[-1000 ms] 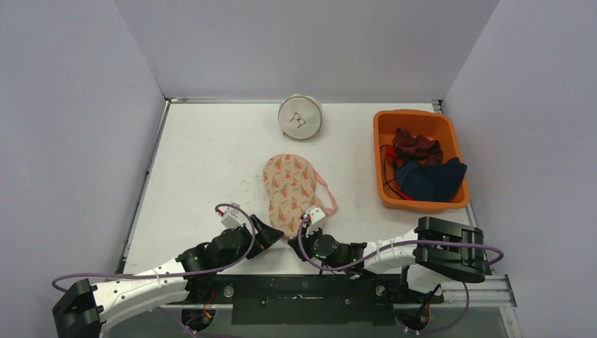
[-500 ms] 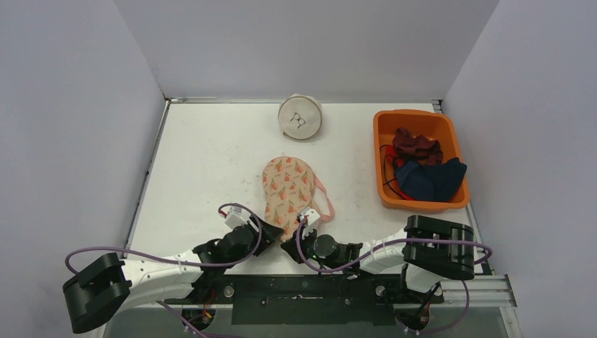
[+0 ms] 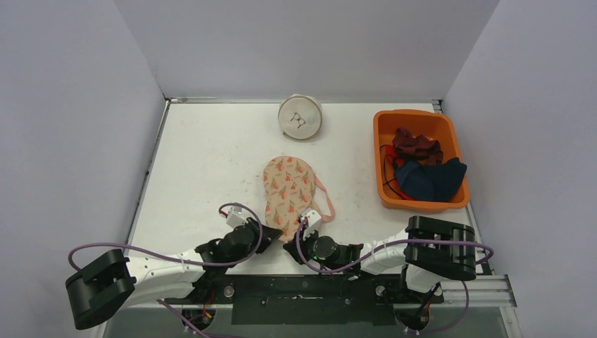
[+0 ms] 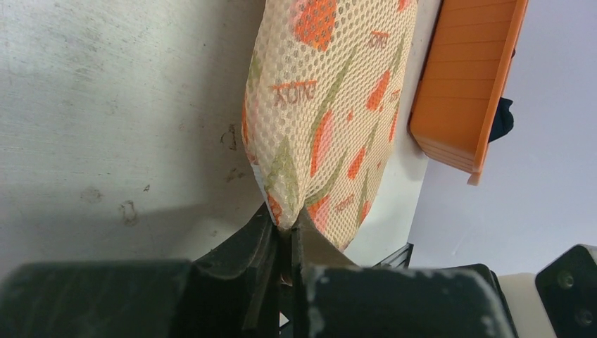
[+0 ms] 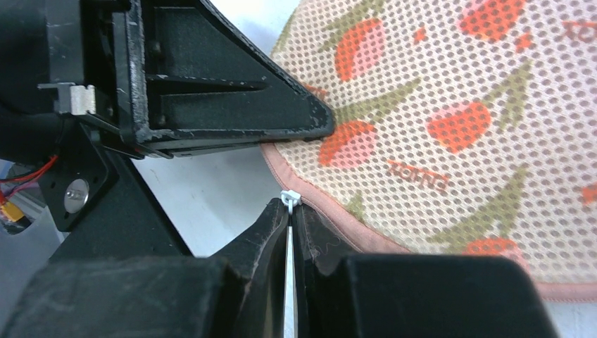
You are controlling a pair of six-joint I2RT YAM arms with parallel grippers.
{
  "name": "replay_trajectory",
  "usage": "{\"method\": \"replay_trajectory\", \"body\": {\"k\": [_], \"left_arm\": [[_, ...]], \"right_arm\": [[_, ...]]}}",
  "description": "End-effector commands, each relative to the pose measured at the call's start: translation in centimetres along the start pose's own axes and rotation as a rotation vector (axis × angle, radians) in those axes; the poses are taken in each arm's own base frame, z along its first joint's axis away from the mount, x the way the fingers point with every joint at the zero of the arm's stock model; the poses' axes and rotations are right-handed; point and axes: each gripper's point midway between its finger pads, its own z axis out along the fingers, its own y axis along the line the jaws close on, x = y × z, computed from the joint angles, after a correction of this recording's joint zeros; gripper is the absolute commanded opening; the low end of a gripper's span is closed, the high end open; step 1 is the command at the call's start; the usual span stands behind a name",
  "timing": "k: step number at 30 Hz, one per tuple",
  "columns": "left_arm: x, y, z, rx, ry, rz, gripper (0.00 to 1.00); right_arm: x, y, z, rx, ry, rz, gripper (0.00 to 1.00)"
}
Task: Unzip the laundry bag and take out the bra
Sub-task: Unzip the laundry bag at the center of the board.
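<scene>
The laundry bag [image 3: 288,184] is cream mesh with an orange and pink flower print and lies flat at the table's middle. My left gripper [image 3: 272,229] is shut on the bag's near edge, and the left wrist view shows the mesh [image 4: 324,105] pinched between my left gripper's [image 4: 288,222] jaws. My right gripper [image 3: 304,227] sits just right of it, shut on the white zipper pull [image 5: 290,198] at the bag's pink trim [image 5: 338,229]. The bra is hidden. A pink strip [image 3: 327,198] loops out at the bag's right side; I cannot tell what it belongs to.
An orange bin [image 3: 384,158] holding dark red and navy clothes stands at the right. A round white pouch [image 3: 300,117] lies at the back centre. Grey walls close in the table on three sides. The left finger [image 5: 232,105] crosses the right wrist view.
My left gripper has closed on the bag's near edge after standing open a second ago. The left arm has pulled in closer to the bag. The right gripper has stayed shut on the pull.
</scene>
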Motion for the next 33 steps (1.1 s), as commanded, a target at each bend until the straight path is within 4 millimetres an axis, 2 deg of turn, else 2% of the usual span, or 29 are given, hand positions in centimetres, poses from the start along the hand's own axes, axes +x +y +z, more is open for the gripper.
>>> {"method": "replay_trajectory", "body": {"k": [1, 6, 12, 18, 25, 29, 33], "left_arm": [[-1.1, -1.1, 0.0, 0.02, -0.054, 0.003, 0.0], [-1.0, -0.9, -0.3, 0.015, -0.041, 0.053, 0.0], [-0.4, -1.2, -0.4, 0.03, -0.001, 0.101, 0.0], [0.5, -1.8, -0.1, 0.048, 0.086, 0.208, 0.0], [1.7, -2.9, 1.7, 0.095, 0.228, 0.328, 0.0], [1.4, -4.9, 3.7, 0.128, 0.279, 0.375, 0.0], [0.4, -5.1, 5.3, 0.095, 0.278, 0.361, 0.0]], "right_arm": [[-1.3, -0.6, -0.6, 0.065, -0.033, 0.002, 0.05], [-0.7, -3.2, -1.8, 0.189, -0.004, -0.024, 0.05], [-0.3, -4.8, -3.0, 0.256, 0.002, -0.016, 0.05], [0.0, -4.9, -4.4, 0.267, 0.002, -0.042, 0.05], [0.9, -4.0, -5.9, 0.267, 0.001, -0.058, 0.05], [1.3, -3.9, -6.1, 0.263, -0.009, -0.04, 0.05], [1.2, -3.2, -5.4, 0.25, -0.014, -0.034, 0.05]]}}
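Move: Lying almost straight ahead of the right hand, which already holds the zip pull on the laundry bag's near edge, the bag has its middle about 13 cm farther out; the seam leads off rightwards to the pink strap loop, some 12 cm ahead and 11 cm right. The bag corner pinched by the left fingers is 3 cm ahead and 2 cm left. From the left hand, the bag's middle lies roughly 11 cm ahead, 3 cm right and slightly lower. Drawing the zip pull to the right along the near seam, away from the held corner, the shut right hand travels about 7 cm, its left side dipping some 10 degrees. The left hand keeps its pinch on the corner, at first nearly still, then follows about 4 cm right and finally a little forward, turning clockwise roughly 25 degrees. ##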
